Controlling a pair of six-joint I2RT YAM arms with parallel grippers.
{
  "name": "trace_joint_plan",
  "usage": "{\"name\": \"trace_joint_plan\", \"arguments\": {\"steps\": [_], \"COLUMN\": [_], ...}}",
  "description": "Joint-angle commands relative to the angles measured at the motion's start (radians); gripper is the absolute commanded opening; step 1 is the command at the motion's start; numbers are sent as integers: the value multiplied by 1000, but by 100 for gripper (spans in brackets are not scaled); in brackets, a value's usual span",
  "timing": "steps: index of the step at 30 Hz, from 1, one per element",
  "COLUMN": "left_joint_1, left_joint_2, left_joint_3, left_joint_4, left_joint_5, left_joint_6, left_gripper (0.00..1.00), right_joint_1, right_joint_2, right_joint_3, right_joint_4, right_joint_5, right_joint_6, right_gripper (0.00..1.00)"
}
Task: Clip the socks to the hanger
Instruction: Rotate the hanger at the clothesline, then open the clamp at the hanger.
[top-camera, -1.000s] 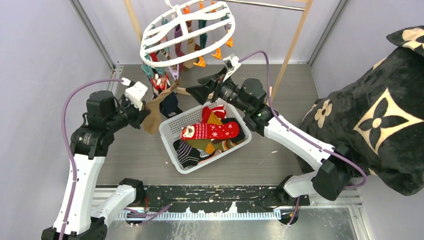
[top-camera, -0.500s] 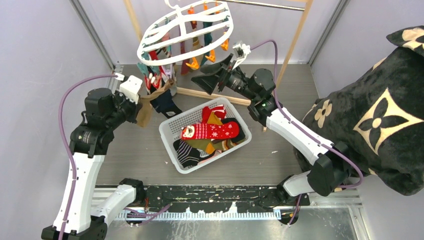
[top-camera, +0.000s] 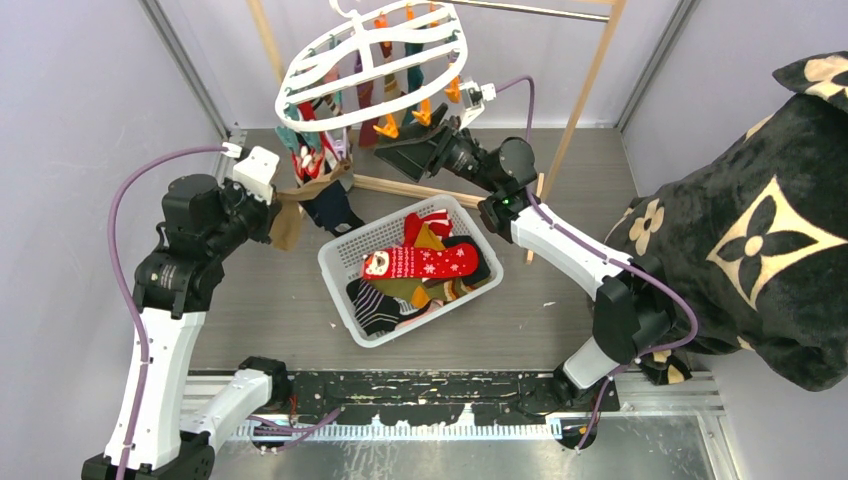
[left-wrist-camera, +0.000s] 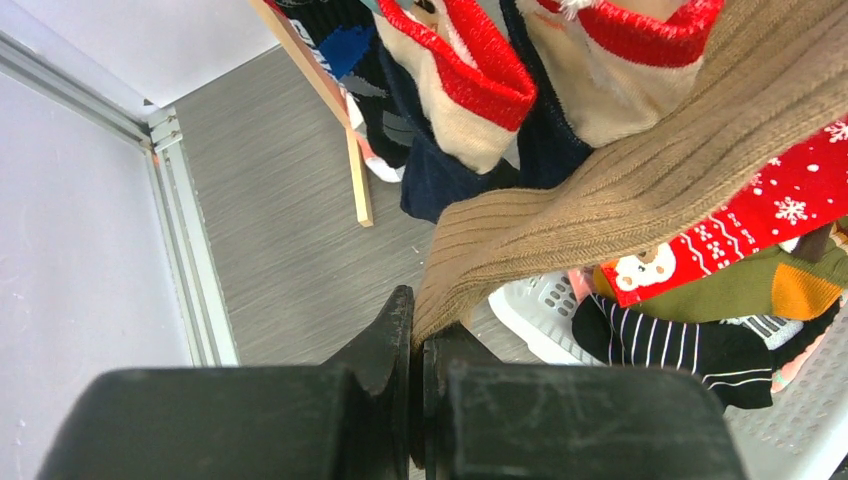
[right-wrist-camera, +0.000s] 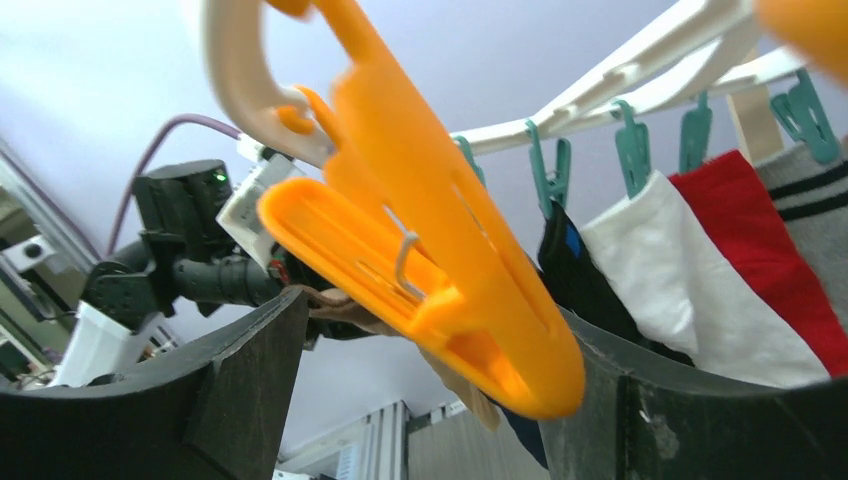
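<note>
The white oval hanger hangs at the back with several socks clipped along its left side. My left gripper is shut on the end of a tan ribbed sock, which stretches up toward the hanger's left rim. My right gripper is raised under the hanger's right side, open. In the right wrist view an orange peg lies between the wide-apart fingers, close to the right one. More socks, among them a red Christmas-patterned one, lie in the basket.
The white mesh basket stands mid-table between the arms. A light wooden rack frame carries the hanger, with its foot bar behind the basket. A big black plush blanket fills the right side. Teal pegs line the ring.
My right gripper has risen a little beside the hanger's orange pegs. The hanger has swung slightly. My left gripper has shifted a little left and back with the tan sock.
</note>
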Motion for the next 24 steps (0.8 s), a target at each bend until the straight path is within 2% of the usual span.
{"name": "trace_joint_plan", "arguments": {"steps": [1, 8, 11, 24], "left_joint_1": [-3, -4, -3, -3], "left_joint_2": [-6, -5, -6, -8], "left_joint_3": [51, 59, 64, 69], "left_joint_4": [36, 32, 32, 34], "left_joint_5": [-15, -22, -22, -33], "left_joint_6": [-11, -11, -12, -18], "left_gripper": [0, 0, 0, 0], "right_joint_1": [1, 0, 0, 1], "right_joint_2": [-5, -17, -18, -44], "right_joint_3": [47, 34, 37, -3], "right_joint_4": [198, 208, 208, 236], "right_joint_5": [-16, -17, -20, 38], "right_joint_6": [92, 88, 89, 116], "right_gripper": [81, 77, 72, 33]}}
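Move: The right hand's open fingers point left and upward at an orange clip under the hanger's near rim, its middle roughly 4 cm above, 1 cm left and 1 cm back. Another orange clip hangs some 6 cm to the hand's right and 3 cm farther out, about 5 cm up; the stretched brown sock is about 13 cm left, 6 cm back and 6 cm down. From the left hand, the first clip is about 22 cm right, 11 cm ahead and 13 cm up. The right fingers close around the orange clip's body, narrowing from wide open to less than half that gap and still closing. Before that the right hand rises nearly 3 cm and eases back 1.5 cm to bring the clip between the pads, rolling slightly. The left hand keeps its pinch on the brown sock, lifting about 1 cm. ##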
